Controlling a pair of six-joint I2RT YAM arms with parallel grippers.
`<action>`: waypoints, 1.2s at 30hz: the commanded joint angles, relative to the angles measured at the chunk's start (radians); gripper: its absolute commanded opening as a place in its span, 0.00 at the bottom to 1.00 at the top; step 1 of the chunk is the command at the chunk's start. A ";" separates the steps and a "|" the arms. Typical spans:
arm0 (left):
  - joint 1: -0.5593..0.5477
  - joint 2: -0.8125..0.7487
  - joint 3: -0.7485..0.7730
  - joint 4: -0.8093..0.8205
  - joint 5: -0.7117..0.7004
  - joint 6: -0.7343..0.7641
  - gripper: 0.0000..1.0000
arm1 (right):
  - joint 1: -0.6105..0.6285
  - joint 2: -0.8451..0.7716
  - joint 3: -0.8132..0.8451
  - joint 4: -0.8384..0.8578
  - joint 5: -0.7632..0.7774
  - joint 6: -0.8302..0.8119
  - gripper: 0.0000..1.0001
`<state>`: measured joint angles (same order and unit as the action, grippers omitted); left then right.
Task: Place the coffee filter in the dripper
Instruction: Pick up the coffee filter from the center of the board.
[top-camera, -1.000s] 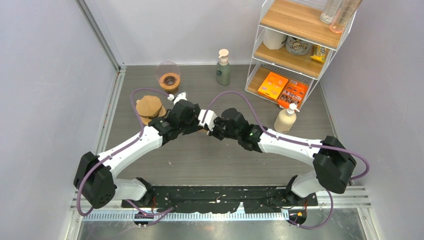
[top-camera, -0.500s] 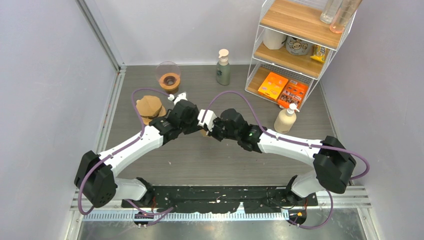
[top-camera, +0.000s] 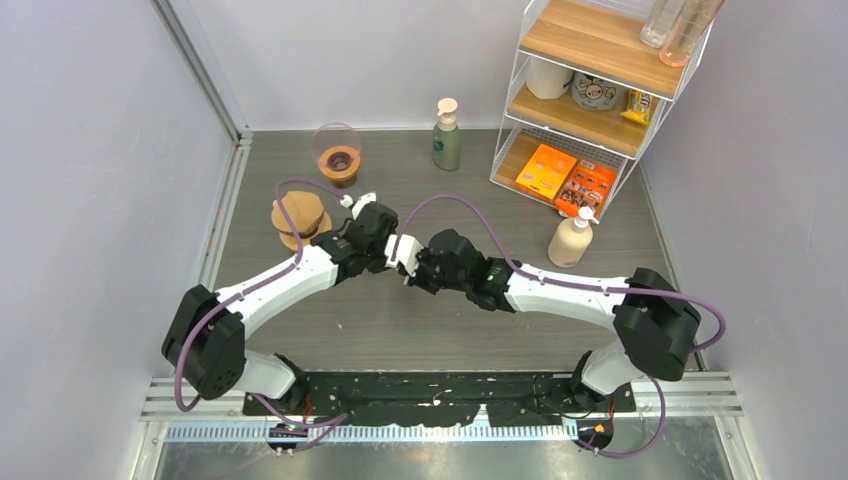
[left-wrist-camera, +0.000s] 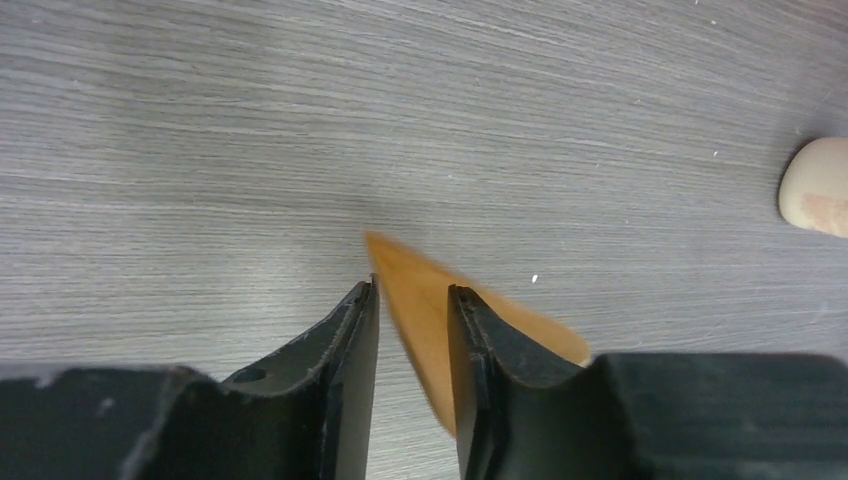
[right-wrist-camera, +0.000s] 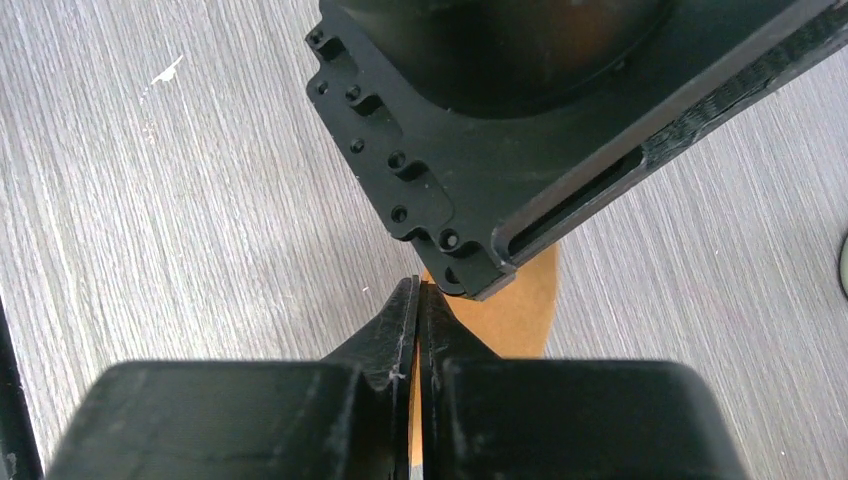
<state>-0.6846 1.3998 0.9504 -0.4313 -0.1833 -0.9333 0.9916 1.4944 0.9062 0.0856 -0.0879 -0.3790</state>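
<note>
A thin brown coffee filter (left-wrist-camera: 400, 265) stands on edge just above the table. My right gripper (right-wrist-camera: 418, 285) is shut on one edge of it, and the paper (right-wrist-camera: 520, 310) shows past its fingertips. My left gripper (left-wrist-camera: 412, 290) straddles the opposite corner with its jaws narrowed. The paper lies against one finger and a gap remains at the other. In the top view the two grippers meet mid-table (top-camera: 405, 265) and hide the filter. The glass dripper (top-camera: 338, 155) with its brown collar stands at the back left, apart from both arms.
A stack of brown filters (top-camera: 300, 215) lies left of the left arm. A green pump bottle (top-camera: 447, 135) stands at the back and a cream pump bottle (top-camera: 572, 238) to the right. A wire shelf (top-camera: 590, 90) fills the back right corner.
Both grippers have come down slightly with the filter between them. The left jaws have narrowed around the filter's corner. The right stays shut.
</note>
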 joint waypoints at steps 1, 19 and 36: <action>-0.006 0.000 0.050 -0.001 -0.031 -0.012 0.30 | 0.025 0.009 0.000 0.102 0.031 0.012 0.05; -0.006 -0.031 0.028 0.033 -0.105 0.065 0.00 | 0.032 -0.160 -0.085 0.155 0.044 0.219 0.87; -0.006 -0.054 0.083 -0.067 -0.098 -0.004 0.00 | -0.033 -0.222 -0.138 0.177 0.320 0.563 0.95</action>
<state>-0.6868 1.3674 0.9840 -0.4839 -0.2802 -0.9089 0.9592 1.2339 0.7643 0.2008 0.2127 0.0914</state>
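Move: The coffee filter, already between the right hand's shut tips, has its middle about 3 cm back and 1 cm right of the left hand, a centimetre or two lower. The left fingers stand half open over its far corner. From the right hand its middle is about 2 cm ahead, level sideways and 3 cm below. The empty dripper waits some 18 cm ahead and 9 cm left of the left hand, the filter-lined dripper about 6 cm ahead and 16 cm left, both roughly level with it. The filter's far corner gets pinched by the left fingers, which shut on it almost in place; that hand then keeps hold while drifting up and left a couple of centimetres. The right hand eases back about 2 cm, opens wide and lets go of the paper, then swings up and to its right, away from the filter, coming forward as it turns clockwise some 30 degrees and sinking slightly at the end. ##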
